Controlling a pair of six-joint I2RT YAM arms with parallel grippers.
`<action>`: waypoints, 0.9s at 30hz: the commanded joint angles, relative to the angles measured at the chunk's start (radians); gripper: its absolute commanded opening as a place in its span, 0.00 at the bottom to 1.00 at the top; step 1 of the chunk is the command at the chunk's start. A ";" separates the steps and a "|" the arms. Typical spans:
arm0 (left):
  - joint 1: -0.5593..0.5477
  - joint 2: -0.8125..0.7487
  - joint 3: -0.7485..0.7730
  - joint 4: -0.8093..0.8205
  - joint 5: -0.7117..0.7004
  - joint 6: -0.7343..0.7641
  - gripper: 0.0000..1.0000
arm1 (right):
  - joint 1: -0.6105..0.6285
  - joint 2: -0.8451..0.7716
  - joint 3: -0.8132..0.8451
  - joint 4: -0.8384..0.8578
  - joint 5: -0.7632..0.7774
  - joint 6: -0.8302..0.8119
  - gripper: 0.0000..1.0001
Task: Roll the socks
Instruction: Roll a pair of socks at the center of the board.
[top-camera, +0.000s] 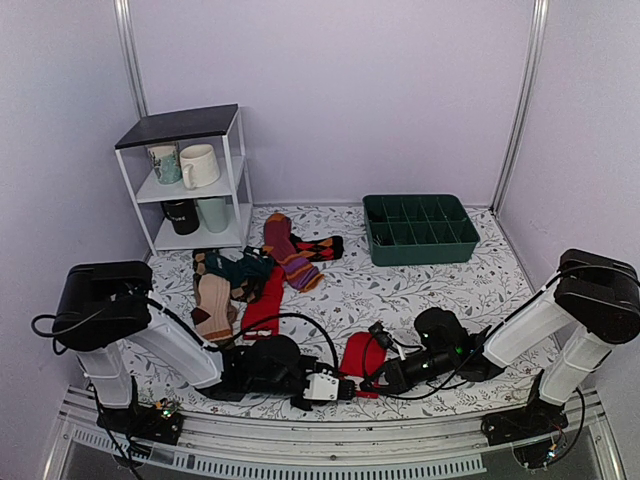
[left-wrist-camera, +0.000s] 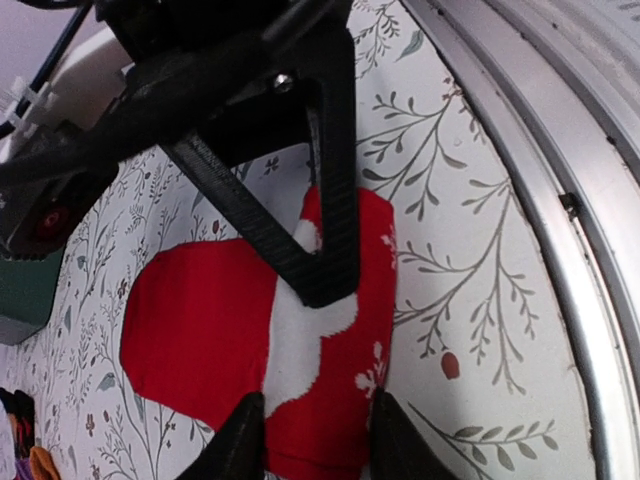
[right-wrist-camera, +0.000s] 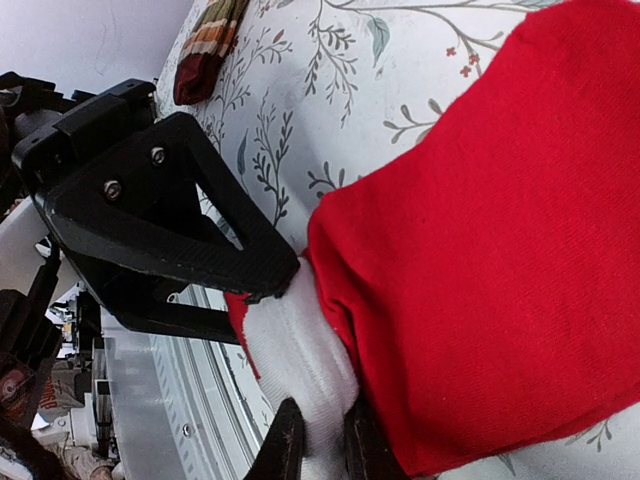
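Observation:
The red socks (top-camera: 362, 356) lie folded in a bundle near the table's front edge, between my two grippers. In the left wrist view the socks (left-wrist-camera: 200, 320) show a white patterned band, and my left gripper (left-wrist-camera: 318, 440) has a fingertip pressed against each side of the bundle's near end. My right gripper (right-wrist-camera: 325, 445) is shut on the pale cuff band of the socks (right-wrist-camera: 500, 250). Its finger (left-wrist-camera: 325, 250) comes down onto the white band from above. From the top, the left gripper (top-camera: 345, 388) and the right gripper (top-camera: 373, 380) almost touch.
A green compartment tray (top-camera: 420, 230) sits at the back right. A white shelf (top-camera: 190, 180) with mugs stands at the back left. Other socks (top-camera: 230, 280), a maroon striped one (top-camera: 290, 250) and a loose red one (top-camera: 265, 300) lie at the centre left. The metal rail (left-wrist-camera: 540, 200) runs close by.

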 joint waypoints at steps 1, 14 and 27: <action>0.009 0.030 0.023 -0.020 0.035 -0.010 0.30 | 0.005 0.076 -0.061 -0.255 0.049 -0.007 0.09; 0.048 -0.006 0.065 -0.240 0.164 -0.235 0.00 | 0.005 0.033 -0.064 -0.251 0.089 -0.025 0.19; 0.149 0.094 0.114 -0.477 0.440 -0.502 0.00 | 0.016 -0.481 -0.292 0.107 0.471 -0.325 0.52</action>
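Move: The red sock's rolled cuff runs crosswise between the hands. Its middle is about 3 cm right of the left hand, straight across and 1 cm lower; its near end already lies between those open fingers. The sock's flat body is some 6 cm ahead and 3 cm right, the other red sock about 20 cm ahead and 18 cm left. From the right hand, which already pinches the cuff, its middle is 2 cm left, level, and the flat body 6 cm ahead and 1 cm left. The left hand shuts its fingers on the left end of the rolled cuff almost where it stands and then, keeping the pinch, rolls some 30 degrees with its top going forward. Meanwhile the right hand first keeps its hold, then opens about halfway, lets go of the cuff and backs off rightward, ending about 5 cm away, a little forward and up as well, its wrist tilting back. ##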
